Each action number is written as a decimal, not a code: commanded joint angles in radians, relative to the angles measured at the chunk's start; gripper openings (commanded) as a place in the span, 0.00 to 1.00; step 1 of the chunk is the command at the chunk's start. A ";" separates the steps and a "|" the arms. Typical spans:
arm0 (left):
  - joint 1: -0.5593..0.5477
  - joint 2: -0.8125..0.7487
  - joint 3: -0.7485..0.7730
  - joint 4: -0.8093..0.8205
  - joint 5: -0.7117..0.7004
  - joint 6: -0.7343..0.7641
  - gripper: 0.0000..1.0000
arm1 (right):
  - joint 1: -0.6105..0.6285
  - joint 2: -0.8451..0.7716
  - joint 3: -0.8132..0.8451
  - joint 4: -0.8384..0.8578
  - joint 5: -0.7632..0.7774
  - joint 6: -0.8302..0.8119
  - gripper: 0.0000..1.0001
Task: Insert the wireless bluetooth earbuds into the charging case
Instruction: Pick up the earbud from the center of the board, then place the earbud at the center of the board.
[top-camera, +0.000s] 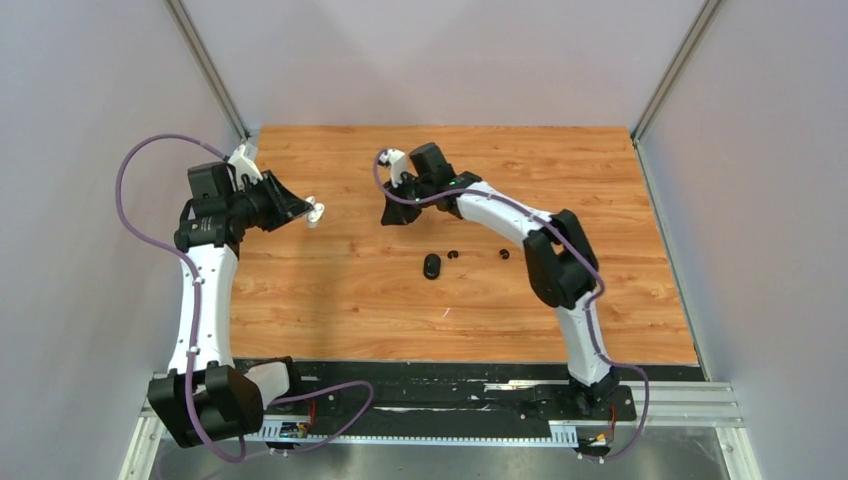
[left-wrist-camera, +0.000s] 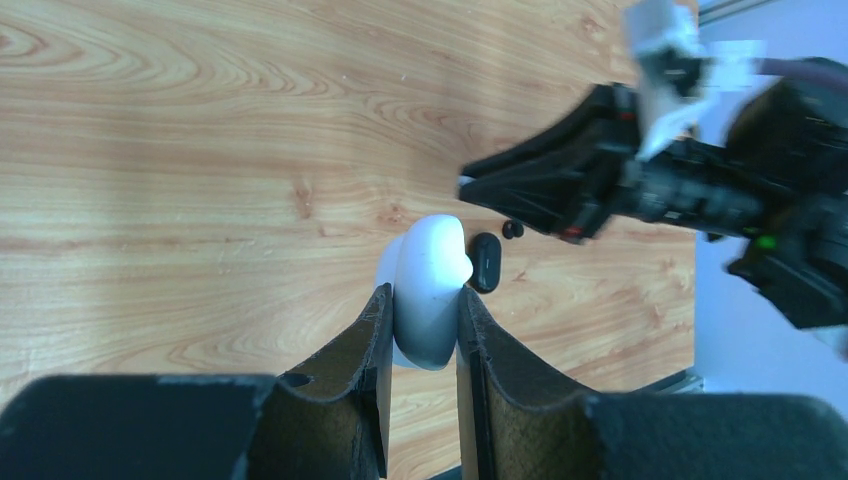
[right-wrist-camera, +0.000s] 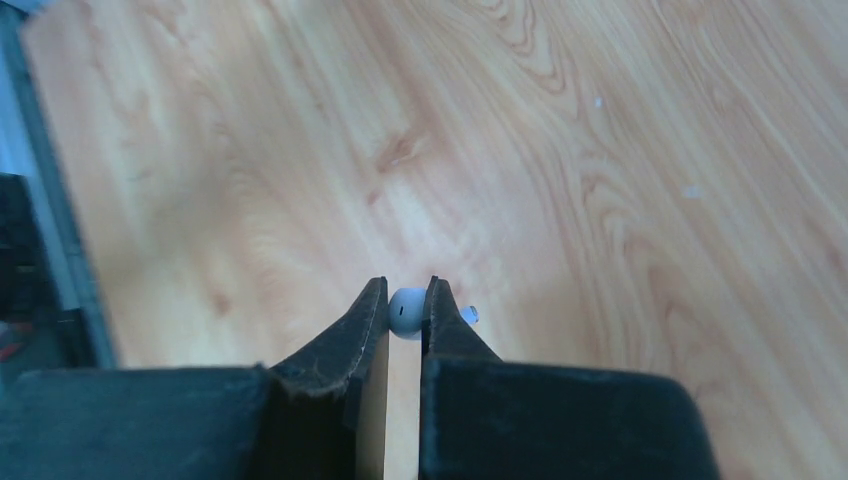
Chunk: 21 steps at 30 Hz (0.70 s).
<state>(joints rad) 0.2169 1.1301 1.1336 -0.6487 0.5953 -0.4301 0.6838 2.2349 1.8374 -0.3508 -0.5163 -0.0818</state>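
My left gripper (left-wrist-camera: 422, 300) is shut on a white charging case (left-wrist-camera: 432, 290), holding it above the table's left part (top-camera: 316, 211). My right gripper (right-wrist-camera: 404, 292) is shut on a small white earbud (right-wrist-camera: 405, 311), whose stem tip pokes out past the right finger. In the top view the right gripper (top-camera: 389, 219) hangs a short way right of the held case. A black case (top-camera: 432, 266) lies mid-table with two black earbuds beside it, one close by (top-camera: 452, 254) and one further right (top-camera: 504, 254). The left wrist view also catches the black case (left-wrist-camera: 485, 262) and one black earbud (left-wrist-camera: 513, 229).
The wooden table (top-camera: 340, 300) is closed in by pale walls on the left, right and back. A tiny white fleck (top-camera: 443, 314) lies toward the front. In the left wrist view the right arm's black gripper body (left-wrist-camera: 600, 185) fills the upper right.
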 joint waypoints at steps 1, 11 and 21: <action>0.007 0.009 -0.006 0.078 0.045 -0.032 0.00 | -0.037 -0.238 -0.183 0.029 -0.032 0.296 0.00; -0.018 0.081 -0.001 0.110 0.052 -0.050 0.00 | -0.160 -0.555 -0.647 -0.176 0.590 0.834 0.00; -0.117 0.206 0.097 0.087 0.012 -0.017 0.00 | -0.190 -0.509 -0.731 -0.404 0.592 1.240 0.05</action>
<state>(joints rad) 0.1219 1.3094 1.1515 -0.5846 0.6170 -0.4660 0.4950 1.7100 1.1046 -0.6655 0.0525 0.9295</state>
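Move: The right gripper already holds the white earbud, bound for bare board about 24 cm to its right, 10 cm back and 8 cm below. From this gripper, the black case lies roughly 10 cm right and 8 cm back, the left black earbud 15 cm right and 4 cm back, and the right black earbud 28 cm right and 4 cm back. From the left gripper, holding the white case, that bare spot is some 38 cm right, 2 cm back and 24 cm down. Keep the white earbud pinched in the right gripper: lift it about 6 cm, then swing it right and back over the left black earbud while sinking to just above the board, some 24 cm right overall. Meanwhile turn the wrist clockwise and tip the fingers nearly straight down. Ease the left gripper, still holding the white case, a few centimetres down, right and forward. ##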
